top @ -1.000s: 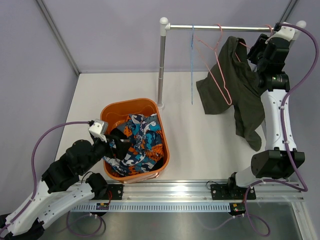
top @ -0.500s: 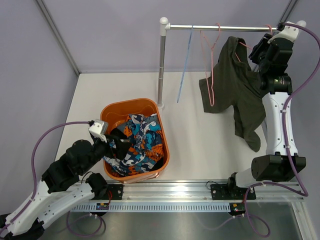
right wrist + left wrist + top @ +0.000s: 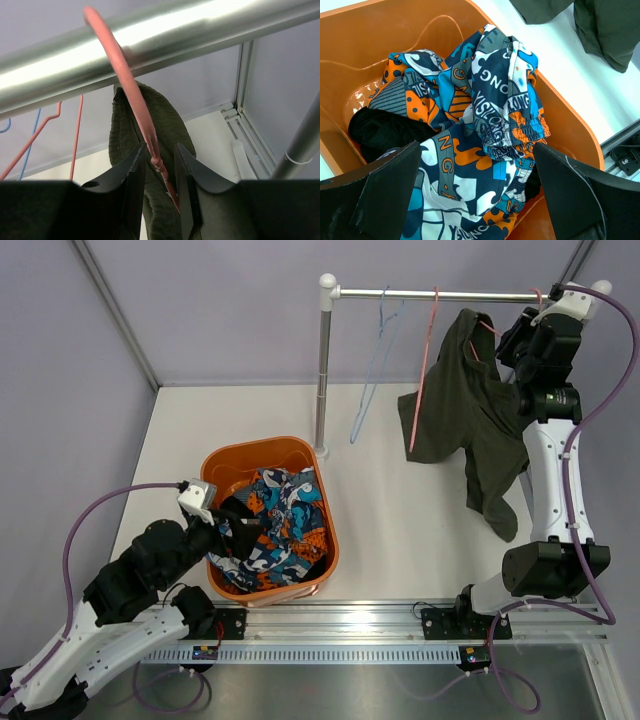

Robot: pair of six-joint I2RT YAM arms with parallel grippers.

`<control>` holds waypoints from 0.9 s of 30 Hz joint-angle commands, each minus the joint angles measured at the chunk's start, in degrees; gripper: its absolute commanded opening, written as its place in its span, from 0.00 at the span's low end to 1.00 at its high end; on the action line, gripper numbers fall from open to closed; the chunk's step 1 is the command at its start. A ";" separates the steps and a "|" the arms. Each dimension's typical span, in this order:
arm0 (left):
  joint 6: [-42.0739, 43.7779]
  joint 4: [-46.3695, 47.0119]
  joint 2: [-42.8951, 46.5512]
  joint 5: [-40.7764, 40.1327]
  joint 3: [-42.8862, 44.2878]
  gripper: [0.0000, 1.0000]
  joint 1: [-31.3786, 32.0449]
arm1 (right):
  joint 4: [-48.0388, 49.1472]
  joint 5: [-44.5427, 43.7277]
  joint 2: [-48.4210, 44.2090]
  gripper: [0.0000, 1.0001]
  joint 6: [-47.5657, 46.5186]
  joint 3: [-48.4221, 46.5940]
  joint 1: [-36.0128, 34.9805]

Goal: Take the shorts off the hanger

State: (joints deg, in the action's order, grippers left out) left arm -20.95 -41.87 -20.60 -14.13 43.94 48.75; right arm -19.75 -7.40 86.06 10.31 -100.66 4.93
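Dark green shorts [image 3: 480,420] hang from a pink hanger [image 3: 487,328] at the right end of the metal rail [image 3: 460,295]. My right gripper [image 3: 520,335] is up at the rail beside them. In the right wrist view its fingers [image 3: 134,165] stand part open around the hanger's neck [image 3: 127,80], which crosses slantwise from one finger to the other, with the shorts [image 3: 165,125] just behind. My left gripper [image 3: 240,515] hovers open over the orange basket [image 3: 250,447]. Between its wide fingers [image 3: 390,185] only loose patterned clothes [image 3: 490,100] show, untouched.
An empty pink hanger [image 3: 425,370] and a blue hanger [image 3: 370,370] dangle from the rail left of the shorts. The rail's upright post [image 3: 322,370] stands just behind the basket. The cell's frame and wall are close to the right arm.
The right jaws have closed in on the hanger's neck. The two empty hangers have swung on the rail, and the shorts have shifted slightly. The left arm has not moved.
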 commanded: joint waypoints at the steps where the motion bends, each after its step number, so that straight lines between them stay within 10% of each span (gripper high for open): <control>1: 0.82 2.32 0.56 0.42 -0.09 0.99 0.38 | 0.06 1.60 1.04 0.36 -0.28 -1.73 0.17; 27: 0.91 2.32 -0.40 0.60 -0.17 0.99 0.55 | -0.55 -0.60 -1.15 0.02 -0.20 -5.15 0.08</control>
State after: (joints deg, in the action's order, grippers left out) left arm -20.95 -41.87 -20.62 -14.13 43.72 49.06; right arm -20.71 -6.68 87.07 9.37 -101.67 4.93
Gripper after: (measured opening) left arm 0.988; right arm 0.110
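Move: Just ahead of the right fingertips, about 1 cm out and level with them, is the neck of the red hanger carrying the olive shorts. The rail runs about 4 cm above the hand; the shorts hang some 18 cm below it, 8 cm left and 2 cm out. The empty pink hanger is about 19 cm left, 15 cm lower and no farther out. From the left hand the neck lies roughly 30 cm ahead, 53 cm right and 19 cm up. Ease the right gripper down under the rail by a scant 1 cm and forward about half a centimetre, then hold it there, pointing forward, and close the fingers from about a third open until they pinch the neck of the red hanger just below its hook. Let the hand come back up about half a centimetre as they tighten. ##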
